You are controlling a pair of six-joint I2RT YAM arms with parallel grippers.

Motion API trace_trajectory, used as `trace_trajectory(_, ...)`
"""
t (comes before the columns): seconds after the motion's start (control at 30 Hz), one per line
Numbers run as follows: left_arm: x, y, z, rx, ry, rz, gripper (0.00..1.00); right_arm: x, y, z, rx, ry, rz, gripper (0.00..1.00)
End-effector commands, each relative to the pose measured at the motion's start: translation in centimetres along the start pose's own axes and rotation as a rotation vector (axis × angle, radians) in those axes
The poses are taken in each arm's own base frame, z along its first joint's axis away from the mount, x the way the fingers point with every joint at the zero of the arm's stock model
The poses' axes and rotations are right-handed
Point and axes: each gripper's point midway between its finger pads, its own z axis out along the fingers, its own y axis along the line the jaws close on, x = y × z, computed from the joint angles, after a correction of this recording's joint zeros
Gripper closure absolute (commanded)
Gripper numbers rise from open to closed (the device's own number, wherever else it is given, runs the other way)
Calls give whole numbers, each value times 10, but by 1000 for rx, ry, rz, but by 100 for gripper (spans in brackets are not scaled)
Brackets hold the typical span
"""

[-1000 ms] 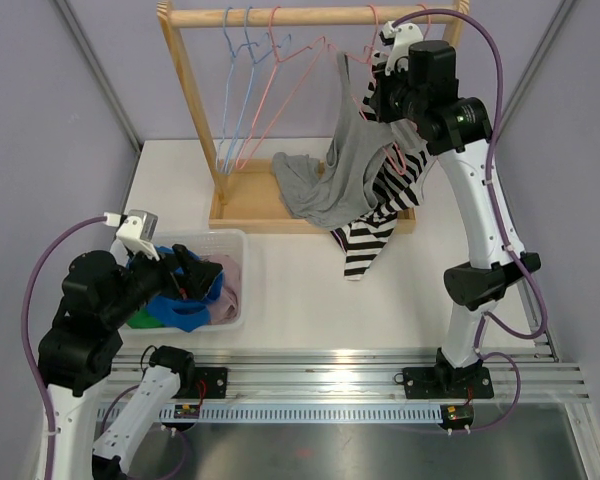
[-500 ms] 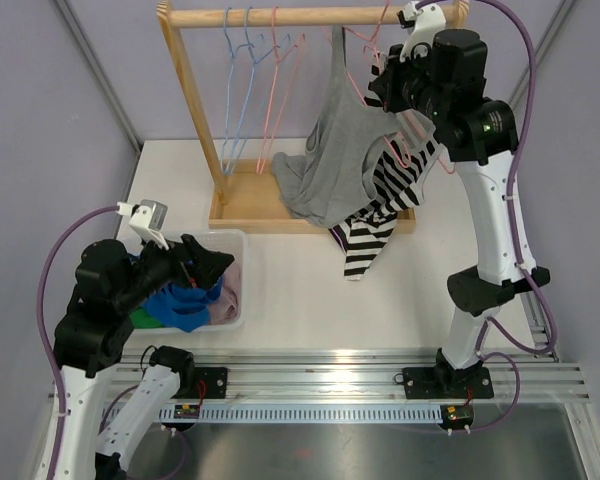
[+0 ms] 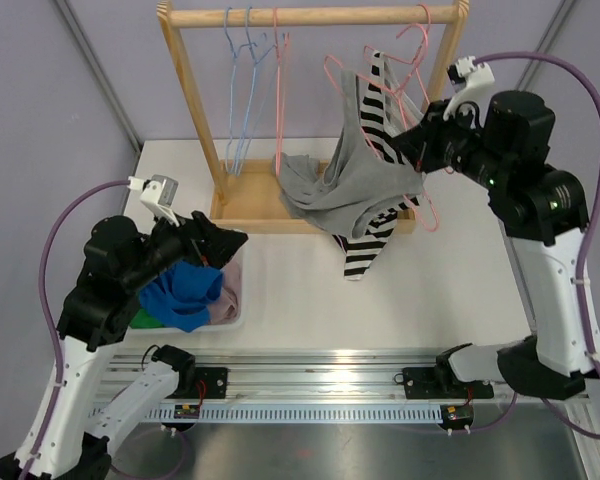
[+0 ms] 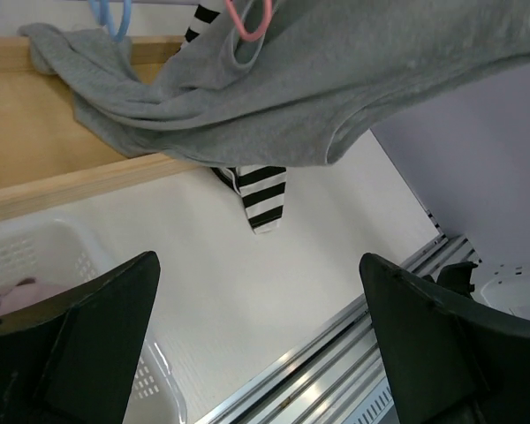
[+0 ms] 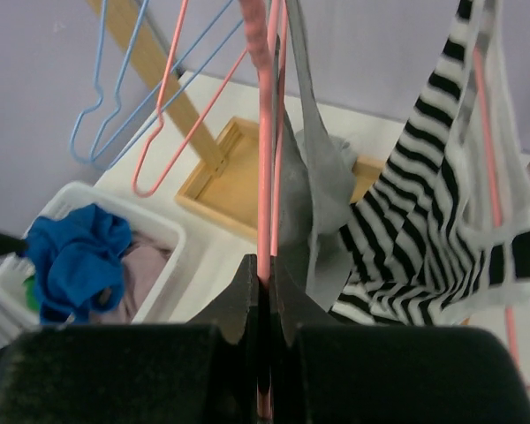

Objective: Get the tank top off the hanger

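Observation:
A grey tank top [image 3: 342,188] hangs crumpled from a thin pink hanger [image 5: 265,168], its lower part resting on the rack's wooden base [image 3: 245,205]. My right gripper [image 5: 267,270] is shut on that hanger's wire; in the top view it [image 3: 412,143] sits just right of the garment. A black-and-white striped tank top [image 3: 365,240] hangs behind on another pink hanger [image 3: 416,42]. My left gripper [image 4: 258,265] is open and empty, held above the basket's far corner [image 3: 225,245], facing the grey top [image 4: 318,79] from below.
The wooden rail [image 3: 310,15] carries two blue hangers [image 3: 242,60] and a bare pink one [image 3: 278,90]. A white basket [image 3: 238,312] of blue, pink and green clothes stands front left. Metal rails [image 3: 360,380] run along the near edge.
My right arm has swung right, up and out from the rail, pulling the pink hanger and the grey top with it. The left arm has lifted and reached right, toward the rack.

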Motion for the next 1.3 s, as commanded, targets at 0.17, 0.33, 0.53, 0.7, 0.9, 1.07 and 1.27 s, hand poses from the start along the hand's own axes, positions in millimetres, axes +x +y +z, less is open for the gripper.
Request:
trace_trajectory(0.17,-57,-58,36,78,-186,44,1,66,55,-83,-292,43,82,100)
trace_trajectory(0.33,-57,-103,54,95,-236,106,1,110,81,-127,-470,73,86,100)
trace_trajectory(0.53,-35,-142,77,77,-233,214,1,128,96,-164,-552,78,116,100)
trace_trajectory(0.7,-19,-152,94,63,-207,240,14,137,98,-172,-566,99,120,100)
trace_trajectory(0.9,-21,-147,99,16,-220,241,62,144,89,-170,-517,117,100,100)
trace_trajectory(1.07,-27,-125,90,-90,-238,216,97,154,72,-165,-426,132,53,100)
trace_trajectory(1.27,-43,-72,63,-336,-319,131,100,162,71,-172,-435,138,3,100)
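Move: The grey tank top, on the pink hanger held by the right gripper, has its middle about 15 cm ahead of the left gripper, 23 cm to its right and level with it. From the left gripper, the striped top hangs some 25 cm ahead, 29 cm right and 8 cm lower; the bin sits 9 cm ahead, 12 cm left, 27 cm down. From the right gripper, the grey top's middle is 6 cm ahead, 9 cm left, 14 cm down; the clear space for the hanger is about 21 cm back, 11 cm down and level sideways. Keep the right gripper shut on the pink hanger and draw it back about 21 cm and down some 11, away from the rack, turning counter-clockwise. Meanwhile swing the open left gripper right, rising slightly, to the oncoming grey top; close it on the cloth near the hanger's left end, then pull back left about 4 cm. ##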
